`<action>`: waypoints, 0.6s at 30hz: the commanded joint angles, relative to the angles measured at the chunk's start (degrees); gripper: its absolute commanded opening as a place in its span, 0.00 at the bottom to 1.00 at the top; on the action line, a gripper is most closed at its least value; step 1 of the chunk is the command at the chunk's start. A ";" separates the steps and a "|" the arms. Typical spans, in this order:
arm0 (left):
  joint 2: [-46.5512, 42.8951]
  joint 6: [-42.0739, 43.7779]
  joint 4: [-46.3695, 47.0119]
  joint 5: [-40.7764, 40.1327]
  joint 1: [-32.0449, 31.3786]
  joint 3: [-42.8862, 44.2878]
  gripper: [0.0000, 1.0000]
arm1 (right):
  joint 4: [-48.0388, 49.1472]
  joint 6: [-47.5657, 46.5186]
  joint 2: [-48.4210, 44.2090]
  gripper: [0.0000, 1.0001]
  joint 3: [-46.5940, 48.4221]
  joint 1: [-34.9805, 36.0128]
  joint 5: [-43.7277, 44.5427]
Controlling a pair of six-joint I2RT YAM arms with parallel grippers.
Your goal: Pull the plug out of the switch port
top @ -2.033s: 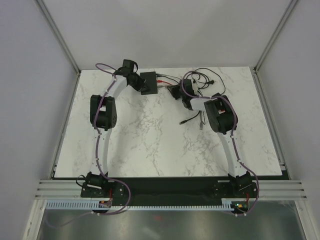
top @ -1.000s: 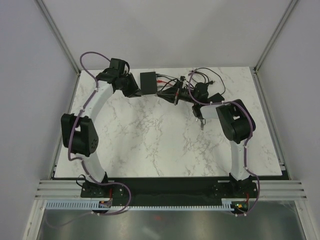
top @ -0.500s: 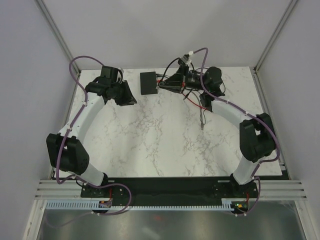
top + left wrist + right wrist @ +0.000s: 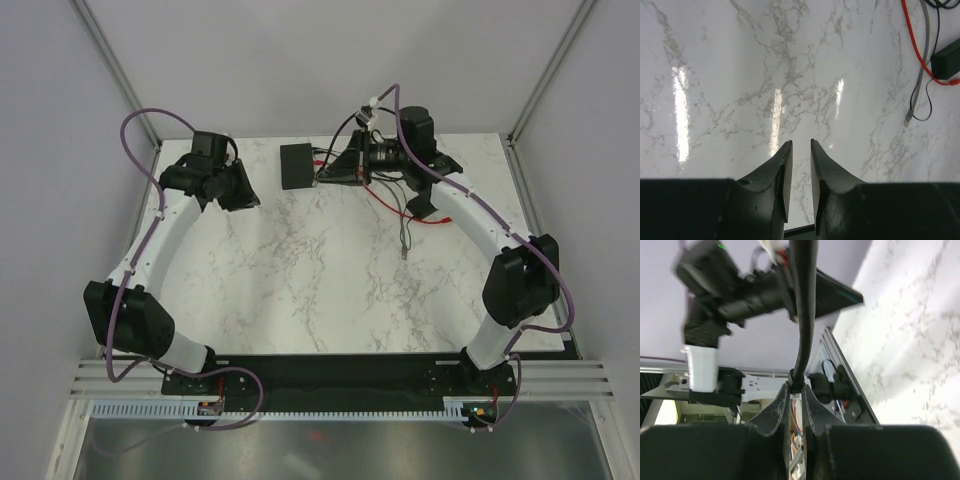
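Observation:
The switch [image 4: 296, 165], a flat matte-black box, lies at the back middle of the marble table. My right gripper [image 4: 328, 174] hovers just right of it. In the right wrist view the right gripper [image 4: 796, 388] is shut on the plug [image 4: 796, 386] of a black cable [image 4: 804, 315], and no socket surrounds the plug there. My left gripper [image 4: 242, 195] is left of the switch, apart from it. In the left wrist view the left gripper [image 4: 801, 145] is narrowly open and empty above bare marble. The switch shows in neither wrist view.
A red cable [image 4: 425, 218] and a grey cable with a loose plug end [image 4: 403, 248] lie under my right arm. In the left wrist view the red cable [image 4: 912, 45], a black adapter brick [image 4: 946, 62] and the grey cable end [image 4: 909, 117] lie at the upper right.
My left gripper has drawn away from the switch's left edge toward the left. My right arm has stretched out and risen, its gripper staying by the switch's right side with the black cable.

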 commanded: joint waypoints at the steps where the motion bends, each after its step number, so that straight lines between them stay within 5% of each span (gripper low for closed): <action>1: -3.66 0.19 -2.28 -9.20 1.39 2.93 0.28 | -17.13 -11.08 -2.86 0.00 -1.73 5.46 1.74; 5: -3.93 -0.95 -3.42 -11.85 2.18 2.93 0.29 | -22.69 -13.30 -6.20 0.00 -10.24 10.91 5.08; 12: -2.79 -3.85 -4.31 -13.00 3.06 1.97 0.28 | -18.48 -4.87 -9.90 0.00 -21.59 25.05 3.77; 18: -2.96 -3.86 -4.31 -13.00 3.07 0.65 0.28 | -18.92 -2.48 -12.19 0.00 -31.61 29.46 5.26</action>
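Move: The right gripper still pinches the black cable's freed plug, fingers pointing left, high over the table. Its way leads to the bare table near the front edge, about 25 cm back, 4 cm left and some 30 cm below. The switch lies roughly 28 cm ahead of this gripper and 7 cm left; the grey cable's end is about 3 cm ahead and 19 cm right. From the left gripper, that bare spot is some 25 cm back and 12 cm right. Sweep the right gripper back towards the front edge, about 27 cm, sinking some 16 cm and drifting slightly left, with the fingers shut on the plug. Meanwhile turn the wrist about 40 degrees so the fingertips swing down and back towards the base. Ease the empty left gripper about 5 cm left, farther from the switch. ##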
